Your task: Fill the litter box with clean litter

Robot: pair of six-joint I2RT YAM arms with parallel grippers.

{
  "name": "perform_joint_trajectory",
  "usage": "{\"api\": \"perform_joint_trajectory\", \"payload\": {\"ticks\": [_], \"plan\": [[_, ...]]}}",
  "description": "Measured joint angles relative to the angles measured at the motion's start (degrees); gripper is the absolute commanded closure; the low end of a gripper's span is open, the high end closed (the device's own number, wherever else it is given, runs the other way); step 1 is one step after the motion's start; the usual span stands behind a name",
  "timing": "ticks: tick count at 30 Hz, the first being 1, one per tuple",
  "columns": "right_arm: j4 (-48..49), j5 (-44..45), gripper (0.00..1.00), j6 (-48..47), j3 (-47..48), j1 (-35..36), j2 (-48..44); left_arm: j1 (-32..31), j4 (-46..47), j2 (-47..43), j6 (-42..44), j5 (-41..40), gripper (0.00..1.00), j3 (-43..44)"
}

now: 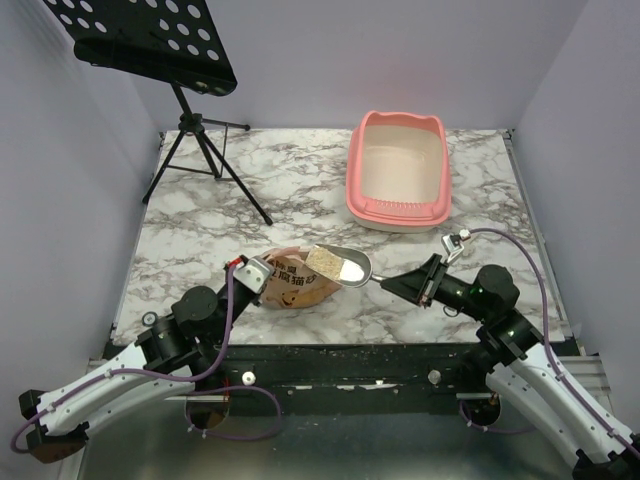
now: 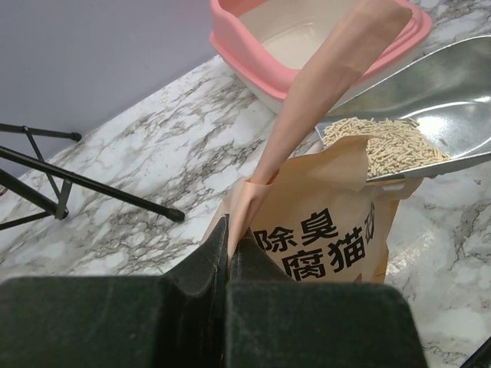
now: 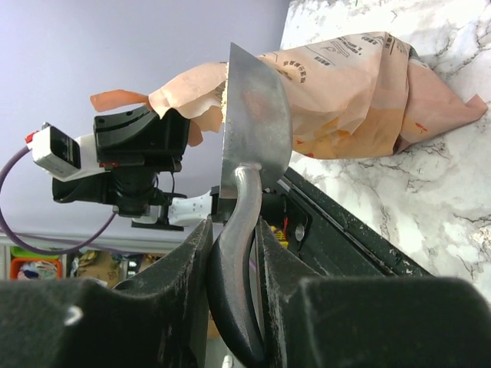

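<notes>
The pink litter box (image 1: 398, 213) stands at the back right of the marble table, its inside pale; its corner (image 2: 245, 57) also shows in the left wrist view. An orange-tan printed bag (image 1: 295, 285) stands near the front edge. My left gripper (image 1: 250, 272) is shut on the bag's (image 2: 337, 245) upper edge, at the fingertips (image 2: 229, 230). My right gripper (image 1: 415, 283) is shut on the handle of a metal scoop (image 3: 253, 115). The scoop (image 1: 348, 266) hovers just above the bag's mouth and holds a small heap of clean litter (image 2: 387, 146).
A black music stand (image 1: 150, 35) on a tripod (image 1: 205, 165) occupies the back left; one tripod leg (image 2: 77, 184) reaches toward the bag. Loose granules lie on the black front rail (image 1: 330, 352). Walls close in the table on three sides.
</notes>
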Motion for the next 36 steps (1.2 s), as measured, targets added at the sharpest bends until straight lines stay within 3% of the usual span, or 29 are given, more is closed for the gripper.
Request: {"api": "perform_joint_trajectory", "payload": {"ticks": [15,36], "plan": [[4.68,3.67,0.99,7.54,-0.07,0.0,2.36,0.04,0.09,-0.24,0.11,-2.29,1.0,0.0],[14.16,25.07,0.99,5.57,10.54,-1.84,18.58,0.17,0.42,-0.22,0.17,-2.12,1.0,-0.22]]}}
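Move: The litter box that the loaded scoop must reach has its middle about 36 cm ahead of the right hand, 5 cm to its right and 17 cm lower. That hand grips the handle; the scoop blade is about 12 cm left and 6 cm ahead, about level, over the bag's right edge. The litter bag's middle is 23 cm left, 6 cm ahead, 12 cm down. From the left hand, the box is roughly 32 cm ahead, 36 cm right, 19 cm down. Keep the right fingers shut on the handle and carry the filled scoop forward about 12 cm, slowly at first and then faster, while raising it some 6 cm, away from the bag and towards the litter box. Swing the wrist about 27 degrees clockwise so the blade points more forward. Hold the left hand still on the bag's rolled edge. ##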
